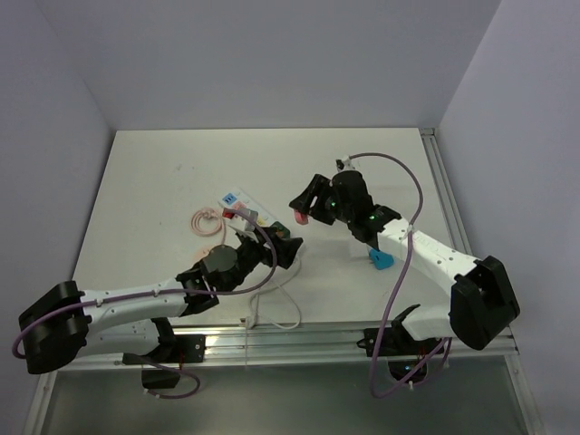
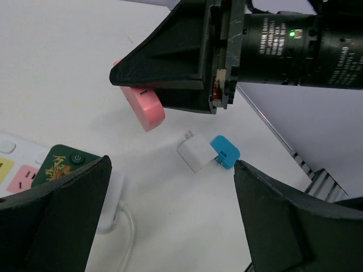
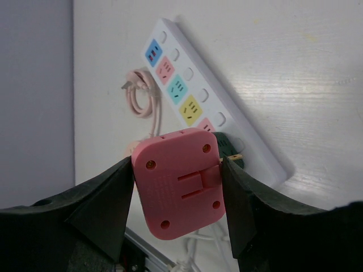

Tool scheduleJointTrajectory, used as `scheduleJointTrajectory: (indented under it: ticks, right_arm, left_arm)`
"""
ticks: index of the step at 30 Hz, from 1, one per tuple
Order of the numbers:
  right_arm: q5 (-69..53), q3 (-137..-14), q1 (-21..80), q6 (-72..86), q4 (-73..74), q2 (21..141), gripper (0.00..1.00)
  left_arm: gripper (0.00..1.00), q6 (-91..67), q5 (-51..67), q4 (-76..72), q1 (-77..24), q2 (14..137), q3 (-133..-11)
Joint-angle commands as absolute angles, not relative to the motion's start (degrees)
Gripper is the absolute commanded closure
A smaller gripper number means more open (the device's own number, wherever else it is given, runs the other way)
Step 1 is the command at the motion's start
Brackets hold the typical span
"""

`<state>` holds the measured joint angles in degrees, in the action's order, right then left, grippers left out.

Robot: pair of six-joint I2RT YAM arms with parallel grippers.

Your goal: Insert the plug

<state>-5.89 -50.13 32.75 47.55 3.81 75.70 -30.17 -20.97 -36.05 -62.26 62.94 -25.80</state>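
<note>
A pink square plug (image 3: 180,184) is held off the table, pinched at its sides by my right gripper (image 3: 178,170), which is shut on it. In the top view that gripper (image 1: 304,208) hovers right of the white power strip (image 1: 243,211) with its coloured sockets (image 3: 178,88). A dark green plug (image 2: 62,164) sits in the strip's near end. My left gripper (image 2: 173,215) is open and empty, high over the table beside that end of the strip (image 2: 14,170); in the top view it (image 1: 285,249) is just below the pink plug (image 1: 297,217).
A white plug (image 2: 194,152) and a blue plug (image 2: 225,151) lie together on the table to the right (image 1: 379,260). A coiled pink cable (image 1: 204,222) lies left of the strip. The strip's white cord (image 1: 272,308) loops toward the near rail.
</note>
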Motion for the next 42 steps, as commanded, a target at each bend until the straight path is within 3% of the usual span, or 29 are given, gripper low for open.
scheduleJointTrajectory:
  ticks: [1,13,18,30,36,40,42]
  right_arm:
    - [-6.33,-53.61,33.22,50.71,3.25,72.6,0.64]
    - [-6.68,-54.76,34.01,53.79,4.57,71.28,0.64]
    - [-7.12,-54.32,34.45,55.19,4.04,71.46,0.64]
    - [-7.56,-52.73,35.86,57.83,2.37,71.72,0.64]
    - [-7.82,-52.38,36.12,58.27,2.2,71.46,0.63]
    - [-8.09,-52.56,36.12,58.36,2.55,71.63,0.6]
    - [-8.44,-52.91,36.21,57.92,2.72,71.63,0.44]
  left_arm:
    - [0.05,-28.3,-24.6,-40.96,-62.67,66.52,-29.61]
    - [0.07,-28.92,-33.31,-32.95,-62.14,76.55,-40.6]
    - [0.16,-27.69,-32.96,-33.84,-61.79,77.78,-41.65]
    - [0.52,-27.6,-36.82,-33.48,-61.35,80.77,-42.98]
    - [0.97,-26.63,-40.34,-36.74,-61.35,80.94,-41.31]
    - [1.0,-25.75,-41.04,-37.96,-61.35,81.3,-40.87]
    - [1.0,-25.66,-40.78,-38.49,-61.35,80.95,-40.26]
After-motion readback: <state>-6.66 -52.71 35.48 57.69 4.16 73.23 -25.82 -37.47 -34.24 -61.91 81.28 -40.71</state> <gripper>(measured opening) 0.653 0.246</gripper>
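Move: The pink plug, pinched between the right fingertips, lies about 9 cm ahead of the left hand, 4 cm to its right and 4 cm lower. Below on the power strip, the green cube is roughly 10 cm ahead of the left hand, 3 cm to its left and 16 cm down. The white adapter stands about 9 cm ahead of the left hand, 20 cm right and 17 cm down. The pink plug is lifted about 4 cm by the right hand, which keeps its pinch and eases some 2 cm left, rolling about 10 degrees. To meet it the left hand reaches forward about 7 cm and slightly right, turning some 15 degrees counter-clockwise, then closes its wide-open fingers and pinches the plug's free lower end. ##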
